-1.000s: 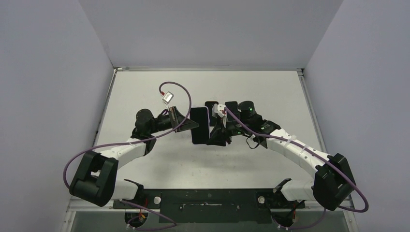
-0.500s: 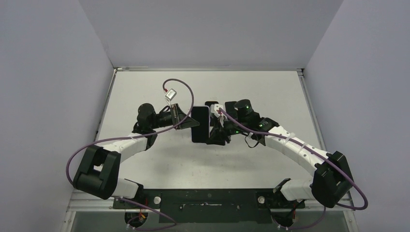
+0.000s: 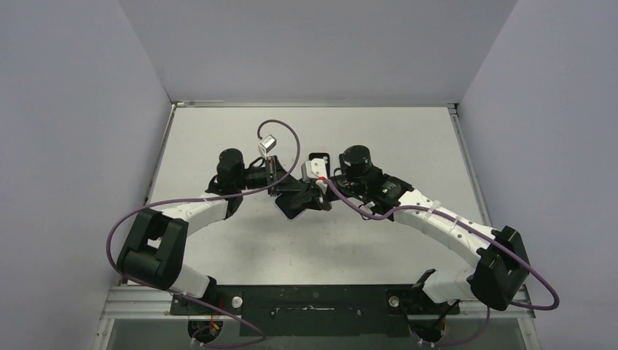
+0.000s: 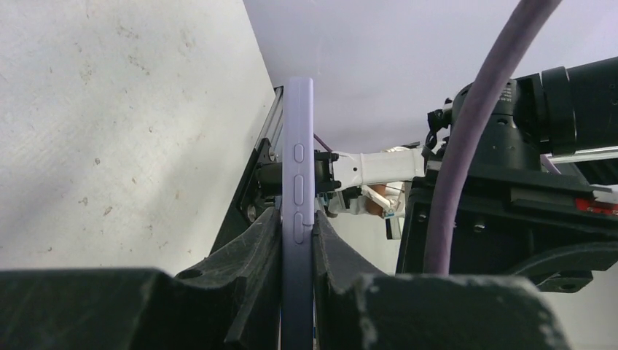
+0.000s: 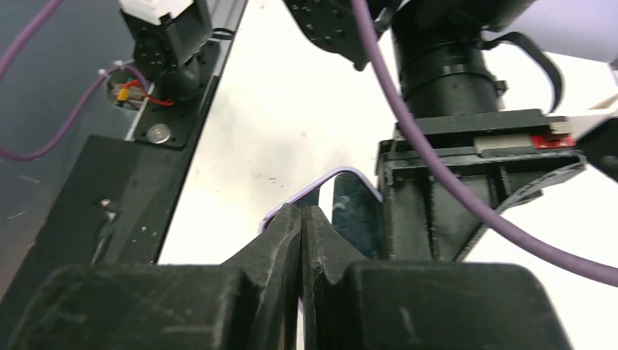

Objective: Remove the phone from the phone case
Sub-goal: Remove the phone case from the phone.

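Note:
The phone, dark-screened in its lilac phone case, is held above the table's middle, tilted. My left gripper is shut on it, a finger pressed to each flat face, with the case's side buttons showing edge-on. My right gripper is shut, its tips pressed together at a corner of the case's lilac rim, beside the dark screen. The rim is not pinched between the tips. From above, both grippers meet at the phone, the left gripper and the right gripper.
A small dark object lies on the white table just behind the grippers. Purple cables loop over both wrists. The arms' black base rail runs along the near edge, and grey walls close in three sides.
The phone has tipped from upright to slanted and moved slightly left. Both wrists have turned inward toward it. The right gripper has closed fully at the case's corner.

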Robot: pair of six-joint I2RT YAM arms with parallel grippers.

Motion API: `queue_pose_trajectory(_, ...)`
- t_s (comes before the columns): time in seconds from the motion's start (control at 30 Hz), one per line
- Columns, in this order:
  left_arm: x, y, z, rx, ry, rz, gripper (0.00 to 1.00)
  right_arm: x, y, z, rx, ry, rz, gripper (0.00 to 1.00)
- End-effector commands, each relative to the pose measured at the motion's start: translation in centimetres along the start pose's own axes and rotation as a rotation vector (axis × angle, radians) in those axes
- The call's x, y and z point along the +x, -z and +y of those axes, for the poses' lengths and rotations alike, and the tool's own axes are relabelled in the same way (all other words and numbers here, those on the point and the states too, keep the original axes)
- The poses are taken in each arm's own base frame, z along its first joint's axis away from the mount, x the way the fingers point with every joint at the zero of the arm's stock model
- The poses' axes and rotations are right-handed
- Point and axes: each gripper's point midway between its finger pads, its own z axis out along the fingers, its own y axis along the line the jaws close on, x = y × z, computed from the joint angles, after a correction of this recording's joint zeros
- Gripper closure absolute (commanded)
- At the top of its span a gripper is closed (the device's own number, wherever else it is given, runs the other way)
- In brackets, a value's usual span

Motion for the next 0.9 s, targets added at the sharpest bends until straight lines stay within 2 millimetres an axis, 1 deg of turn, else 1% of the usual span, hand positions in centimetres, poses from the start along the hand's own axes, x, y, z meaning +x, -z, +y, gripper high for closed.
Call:
queue_pose_trajectory(0.0,-1.3,0.3,-2.6,0.042,-0.082,-0.055,1.0,-2.9,0.5,-2.6,0.106,0.135,-0.078,0.96)
queue_pose_trajectory(0.07,-1.9,0.8,-2.8,0.038,-0.095,-0.101,1.0,-2.6,1.1,-2.9,0.146,0.095,-0.078,0.88)
queue_pose_trajectory(0.2,-3.5,2.2,-2.9,0.014,-0.093,-0.23,1.0,-1.9,2.9,-3.3,0.259,-0.041,-0.09,0.66)
queue_pose_trajectory(0.23,-3.9,2.5,-2.8,0.006,-0.085,-0.271,1.0,-1.8,3.3,-3.4,0.29,-0.079,-0.096,0.62)
queue_pose_trajectory(0.3,-4.4,3.1,-2.9,0.001,-0.075,-0.352,1.0,-1.8,4.1,-3.6,0.367,-0.18,-0.122,0.51)
queue_pose_trajectory(0.4,-4.8,4.1,-2.8,0.006,-0.044,-0.469,1.0,-2.0,5.1,-4.0,0.468,-0.341,-0.196,0.38)
queue_pose_trajectory(0.47,-5.4,4.8,-2.9,0.017,-0.023,-0.55,1.0,-1.9,5.2,-4.0,0.497,-0.468,-0.257,0.31)
queue_pose_trajectory(0.53,-5.6,5.4,-3.1,0.033,-0.004,-0.612,1.0,-2.0,4.8,-4.0,0.492,-0.577,-0.308,0.27)
queue_pose_trajectory(0.63,-6.0,6.1,-4.0,0.061,-0.002,-0.686,1.0,-1.3,3.9,-4.3,0.49,-0.761,-0.35,0.26)
queue_pose_trajectory(0.73,-6.2,6.6,-5.0,0.086,-0.016,-0.74,1.0,-0.7,3.0,-4.5,0.47,-0.867,-0.359,0.26)
queue_pose_trajectory(0.87,-6.1,7.1,-6.4,0.134,-0.033,-0.782,1.0,-0.7,2.2,-4.5,0.423,-0.934,-0.393,0.28)
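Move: The left hand still pinches the lilac-cased phone by a long edge, its middle roughly 2 cm back and 2 cm to the right, level with the fingers. From the empty, shut right hand, that phone's middle lies about 3 cm ahead, 1 cm left and 3 cm below. On the table, some 19 cm below the right hand, a black case lies about 25 cm ahead and 5 cm right, with a bare phone 12 cm to the right of that case. Forward by about 4 cm, first veering right some 3 cm and then easing partly back left, the right hand opens wide as it clears the cased phone; it turns clockwise and, later, its wrist rotates strongly about the left-right axis. The left hand keeps its pinch and carries the phone left and forward, away from the right fingers, swinging it nearly 40 degrees counter-clockwise. ##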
